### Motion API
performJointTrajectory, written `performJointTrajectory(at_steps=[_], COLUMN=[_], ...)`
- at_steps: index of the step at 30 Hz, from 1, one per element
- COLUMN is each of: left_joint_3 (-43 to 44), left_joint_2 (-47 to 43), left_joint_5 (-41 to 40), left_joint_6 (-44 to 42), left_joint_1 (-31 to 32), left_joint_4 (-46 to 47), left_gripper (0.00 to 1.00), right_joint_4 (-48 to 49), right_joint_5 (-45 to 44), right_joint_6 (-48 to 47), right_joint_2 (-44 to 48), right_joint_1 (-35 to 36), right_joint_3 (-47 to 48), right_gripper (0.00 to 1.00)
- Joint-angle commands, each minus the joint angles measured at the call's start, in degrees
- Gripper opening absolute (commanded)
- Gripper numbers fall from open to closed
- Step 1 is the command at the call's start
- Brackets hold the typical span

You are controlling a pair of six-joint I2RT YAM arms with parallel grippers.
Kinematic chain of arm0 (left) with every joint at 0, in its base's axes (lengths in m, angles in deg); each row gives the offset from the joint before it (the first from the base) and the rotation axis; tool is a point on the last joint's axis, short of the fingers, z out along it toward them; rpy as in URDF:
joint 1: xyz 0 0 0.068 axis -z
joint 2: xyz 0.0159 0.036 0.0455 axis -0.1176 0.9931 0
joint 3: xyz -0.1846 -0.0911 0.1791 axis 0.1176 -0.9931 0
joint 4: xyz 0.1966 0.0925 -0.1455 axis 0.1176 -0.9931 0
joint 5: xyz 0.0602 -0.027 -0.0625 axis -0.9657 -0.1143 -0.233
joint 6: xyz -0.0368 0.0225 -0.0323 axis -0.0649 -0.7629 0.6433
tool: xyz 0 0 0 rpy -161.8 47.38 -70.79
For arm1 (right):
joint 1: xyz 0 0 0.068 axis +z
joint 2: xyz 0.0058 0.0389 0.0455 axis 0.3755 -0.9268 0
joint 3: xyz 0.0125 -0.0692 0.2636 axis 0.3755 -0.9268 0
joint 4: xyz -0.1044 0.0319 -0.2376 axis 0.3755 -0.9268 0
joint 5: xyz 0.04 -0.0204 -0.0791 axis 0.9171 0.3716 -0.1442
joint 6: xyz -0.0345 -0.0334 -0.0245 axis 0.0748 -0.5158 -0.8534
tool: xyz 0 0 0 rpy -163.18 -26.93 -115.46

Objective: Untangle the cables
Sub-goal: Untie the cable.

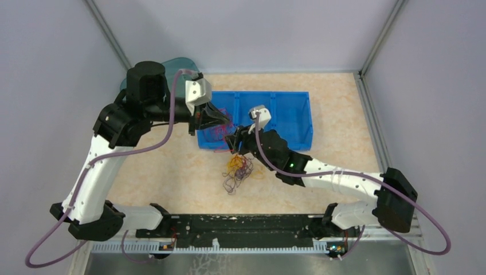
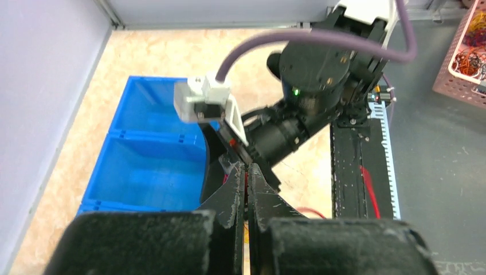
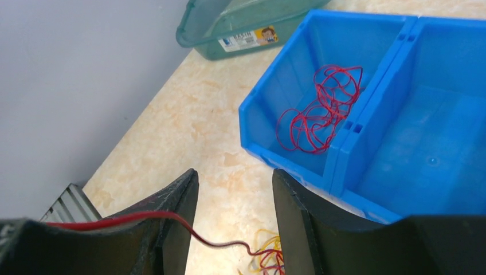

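Observation:
A loose tangle of cables, yellow-orange, red and dark, lies on the table in front of the blue bin. A coil of red cable rests in the bin's left compartment. My left gripper hovers over that compartment, shut on a thin red cable that shows between its fingers. My right gripper stands open well above the tangle, at the bin's near wall. A red strand lies draped over its left finger and runs down into the tangle, not pinched.
A green tub stands behind the bin's left end, partly hidden by the left arm in the top view. A pink basket with coloured wires sits off the table. Grey walls close in the left, back and right.

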Motion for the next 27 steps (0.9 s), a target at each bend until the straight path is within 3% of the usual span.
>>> performJointTrajectory(at_steps=[1, 14, 27], left_joint_3=[2.06, 1.87, 4.11], left_joint_2=[-0.10, -3.09, -5.17], left_joint_5=[3.37, -0.29, -7.99], left_joint_6=[2.09, 4.26, -0.06], left_joint_1=[0.42, 0.42, 0.42], left_joint_4=[5.20, 19.60, 30.14], left_gripper=[0.00, 0.00, 0.00], right_joint_4=[7.33, 12.15, 17.92], right_joint_5=[2.18, -0.78, -1.94], right_joint_6=[2.99, 5.72, 10.31], right_joint_2=[-2.00, -3.09, 0.85], right_joint_1=[0.78, 2.00, 2.00], right_joint_3=[-0.21, -10.18, -21.63], right_gripper=[0.52, 0.53, 0.54])
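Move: Almost straight beneath the half-open right hand, roughly 20 cm down, lies the cable tangle, about 1 cm ahead and 1 cm to its right. From that hand, the left bin compartment with the red cable inside is some 19 cm ahead, 5 cm left and 24 cm down; the middle compartment is equally far ahead and down but 8 cm right. From the left hand, already pinching a red cable, the tangle lies about 7 cm ahead, 2 cm right and 37 cm below. Sinking about 12 cm towards the tangle, the right hand first edges left, then swings back right some 4 cm while drawing back about 3 cm; it tips down 10 degrees, fingers staying half open and ending either side of the yellow loops. The left hand keeps its pinch on the red cable and rises about 11 cm away from the tangle, its fingertips tilting up towards level as the wrist rolls. ##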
